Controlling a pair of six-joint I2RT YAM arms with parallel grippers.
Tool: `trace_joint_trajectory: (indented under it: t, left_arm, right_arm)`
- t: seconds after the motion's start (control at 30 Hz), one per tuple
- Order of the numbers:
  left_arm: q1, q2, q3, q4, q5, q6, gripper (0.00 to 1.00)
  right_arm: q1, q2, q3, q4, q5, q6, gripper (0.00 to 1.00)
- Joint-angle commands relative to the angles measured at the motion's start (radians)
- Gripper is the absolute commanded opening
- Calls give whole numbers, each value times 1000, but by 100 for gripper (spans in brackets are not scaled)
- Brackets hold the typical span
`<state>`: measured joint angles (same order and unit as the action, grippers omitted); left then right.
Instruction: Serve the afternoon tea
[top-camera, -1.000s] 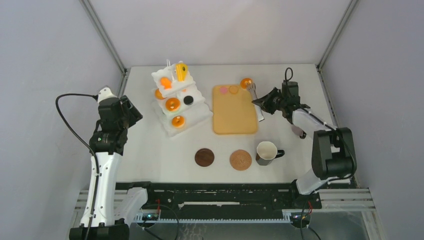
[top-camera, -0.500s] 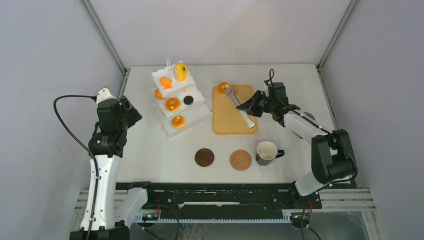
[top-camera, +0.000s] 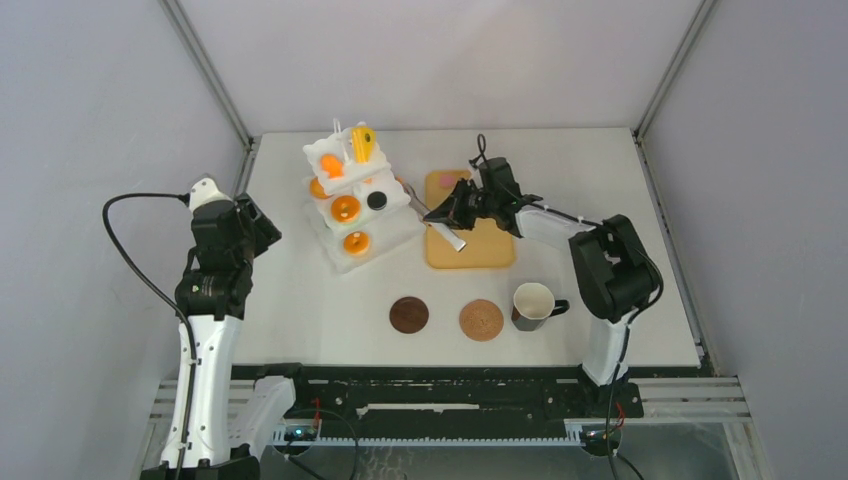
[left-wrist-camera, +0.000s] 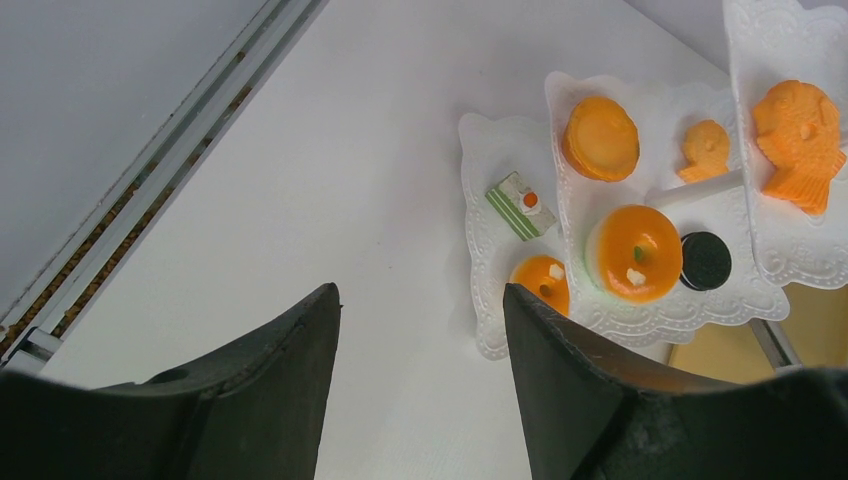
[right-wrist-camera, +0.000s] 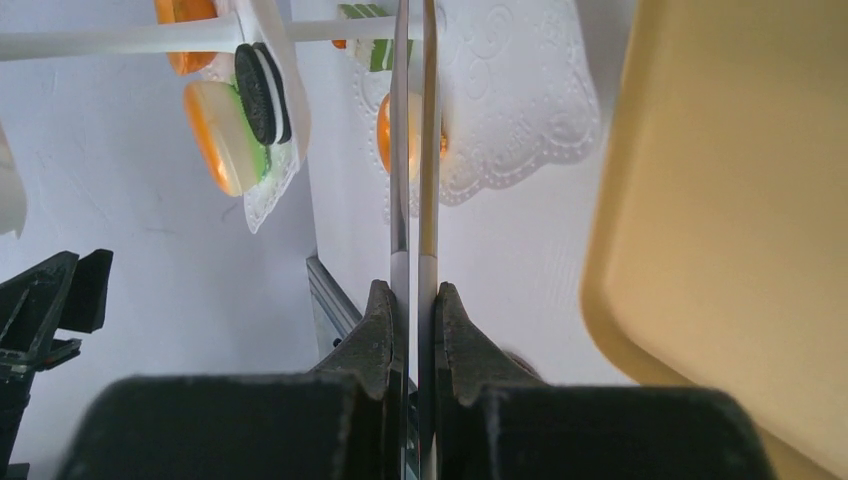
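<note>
A white tiered stand (top-camera: 392, 228) at the table's back left carries orange tarts (top-camera: 345, 208), a yellow cake wedge (top-camera: 362, 143) and a black round (top-camera: 376, 200). My right gripper (top-camera: 447, 214) is shut on metal tongs (right-wrist-camera: 430, 200). The tongs' blades pinch an orange tart (right-wrist-camera: 383, 130) just over the stand's lowest tier (right-wrist-camera: 520, 110). A pink round (top-camera: 447, 178) lies on the tan tray (top-camera: 470, 245). One dark mug (top-camera: 533, 303) stands at the front right. My left gripper (left-wrist-camera: 420, 295) hangs open and empty left of the stand (left-wrist-camera: 480, 160).
Two round brown coasters (top-camera: 409, 314) (top-camera: 481, 320) lie near the front edge, left of the mug. A small green-striped cake (left-wrist-camera: 517, 204) sits on the stand's lowest tier. Metal frame rails run along the table's left and right sides.
My right arm has swung left from the tray's far right corner to the stand, carrying the tongs and the orange tart. The left arm has hardly moved.
</note>
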<state>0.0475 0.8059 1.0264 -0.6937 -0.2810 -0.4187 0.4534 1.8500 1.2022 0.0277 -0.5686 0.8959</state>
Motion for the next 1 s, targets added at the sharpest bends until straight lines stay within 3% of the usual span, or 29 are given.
trace_joint_trajectory:
  t: [0.0,0.23,0.3,0.37,0.53,0.97]
  left_arm:
    - [7,-11,-2,22,-14,16,66]
    - [8,-15,-9,22,-10,23,66]
    - [7,-14,-11,25,-9,23,66]
    - [8,-12,-8,25,-12,24,66]
    - [7,-7,-3,24,-11,26,66]
    - [7,-1,1,30,10,17,66]
  right_arm:
    - [35,68,94,106,-37,51,0]
    - [71,159,192,65,-26,41,0]
    - [75,167,201,59,-7,39,8]
    - [78,167,206,53,12,34,22]
    - [77,172,215,34,16,26,37]
    - [74,122,218,-7,36,-11,44]
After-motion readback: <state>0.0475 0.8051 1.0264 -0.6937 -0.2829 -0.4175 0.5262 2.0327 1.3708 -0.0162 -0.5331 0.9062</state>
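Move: The right hand, holding closed tongs, goes for the bottom tier's far right part, about 10 cm ahead, 11 cm left and 9 cm below. The black cookie lies about 4 cm ahead and 12 cm left, about level; the bottom-tier doughnut is 17 cm left, 6 cm back and 9 cm below. The yellow tray's middle is 10 cm right, level fore-and-aft, 11 cm below. From the left hand the target lies roughly 25 cm right, 12 cm ahead, 24 cm below. The right hand takes the tongs about 5 cm left and 3 cm down into the bottom tier, partly opening them. ##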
